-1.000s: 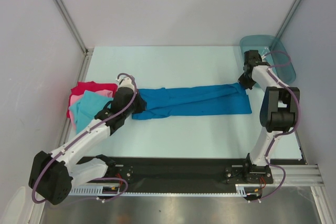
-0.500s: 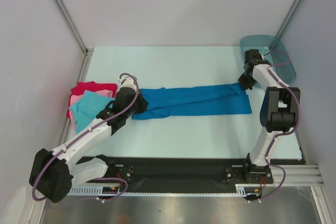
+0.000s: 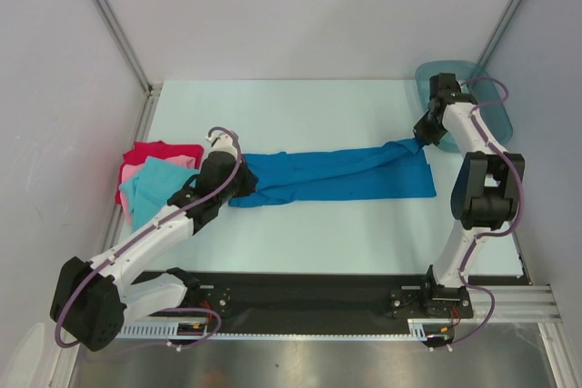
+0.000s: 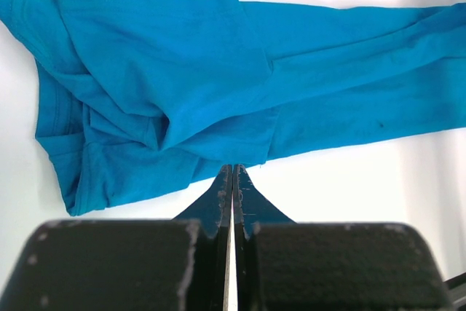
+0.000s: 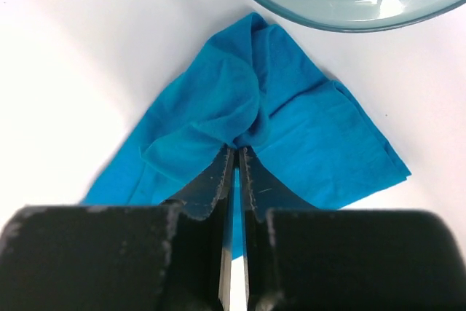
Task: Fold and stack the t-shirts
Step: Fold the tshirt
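A medium blue t-shirt (image 3: 336,174) lies stretched out in a long band across the table's middle. My left gripper (image 3: 236,182) is shut at the shirt's left end. In the left wrist view its tips (image 4: 233,167) meet on the near hem of the bunched blue cloth (image 4: 182,63). My right gripper (image 3: 420,140) pinches the shirt's far right corner. In the right wrist view its gripper (image 5: 237,148) bites a gathered peak of the blue t-shirt (image 5: 306,129), with only a hairline gap between the jaws. Red (image 3: 145,149), pink (image 3: 133,174) and light turquoise (image 3: 150,190) t-shirts lie piled at the left edge.
A teal translucent tray (image 3: 496,114) sits at the back right corner, right behind the right gripper; its rim (image 5: 342,16) fills the top of the right wrist view. Metal frame posts and grey walls enclose the table (image 3: 300,115).
The right gripper has shifted back toward the tray, drawing the shirt's right corner into a point, and its jaws have eased a hair. The left arm has barely moved.
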{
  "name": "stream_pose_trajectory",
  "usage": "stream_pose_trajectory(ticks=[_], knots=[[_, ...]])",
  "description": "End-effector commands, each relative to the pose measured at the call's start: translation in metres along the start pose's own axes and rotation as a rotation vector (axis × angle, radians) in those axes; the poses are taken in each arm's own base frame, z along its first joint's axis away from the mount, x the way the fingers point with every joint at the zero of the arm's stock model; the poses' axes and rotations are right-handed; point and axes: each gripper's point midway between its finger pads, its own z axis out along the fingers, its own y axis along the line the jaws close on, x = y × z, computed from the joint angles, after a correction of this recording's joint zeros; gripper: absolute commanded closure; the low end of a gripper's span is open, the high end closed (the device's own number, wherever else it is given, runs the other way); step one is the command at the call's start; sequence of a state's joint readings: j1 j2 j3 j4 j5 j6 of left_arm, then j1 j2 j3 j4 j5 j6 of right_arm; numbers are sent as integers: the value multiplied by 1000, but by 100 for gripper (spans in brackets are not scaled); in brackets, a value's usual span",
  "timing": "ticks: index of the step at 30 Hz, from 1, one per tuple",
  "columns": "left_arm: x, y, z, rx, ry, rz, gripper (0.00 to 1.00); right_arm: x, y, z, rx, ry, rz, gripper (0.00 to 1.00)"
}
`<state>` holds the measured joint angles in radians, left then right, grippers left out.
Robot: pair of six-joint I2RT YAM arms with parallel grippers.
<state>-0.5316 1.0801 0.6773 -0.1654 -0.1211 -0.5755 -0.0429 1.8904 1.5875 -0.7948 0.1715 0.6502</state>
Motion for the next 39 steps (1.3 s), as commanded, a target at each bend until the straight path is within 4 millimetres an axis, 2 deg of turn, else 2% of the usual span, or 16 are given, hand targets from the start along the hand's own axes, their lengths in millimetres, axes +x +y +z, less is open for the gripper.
stream_pose_trajectory(ticks=[1,9,14,16,21,26,39], knots=[[-20,-16,-3,41,-56,-9,100,-5,2,-18,-34,11,-10,91],[-20,-15,-4,39,-61,-11,100,7,-6,-9,-26,41,-11,83],[-21,-15,-5,38,-66,-10,100,23,-15,-1,-18,67,-12,72],[-21,-15,-5,38,-66,-8,100,24,-14,0,-34,52,-1,72],[-21,-14,-6,36,-69,-7,100,41,-20,10,-32,79,-5,72],[-21,-14,-6,36,-67,-10,100,51,-20,10,-45,78,6,71],[-26,-15,-10,39,-82,2,100,65,-28,22,-27,81,15,71]])
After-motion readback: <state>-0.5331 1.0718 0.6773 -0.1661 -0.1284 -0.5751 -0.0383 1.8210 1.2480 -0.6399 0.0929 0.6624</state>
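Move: The right gripper still pinches the lifted flap at the t-shirt's right end. The middle of that end lies about 5 cm back and 1 cm to the left, some 9 cm below; the shirt's near right corner is 11 cm back and 4 cm right, just as low. The teal bin sits 12 cm ahead and 12 cm right. From the left gripper, the shirt's right end is roughly 10 cm ahead and 46 cm right. Open the right gripper to about a quarter of its range to let go of the blue flap, and bring it down about 7 cm and back some 6 cm over the shirt's right end, slowly at first, then faster. Tip the fingers a little steeper and finish with them parted, close above the lower layer. ##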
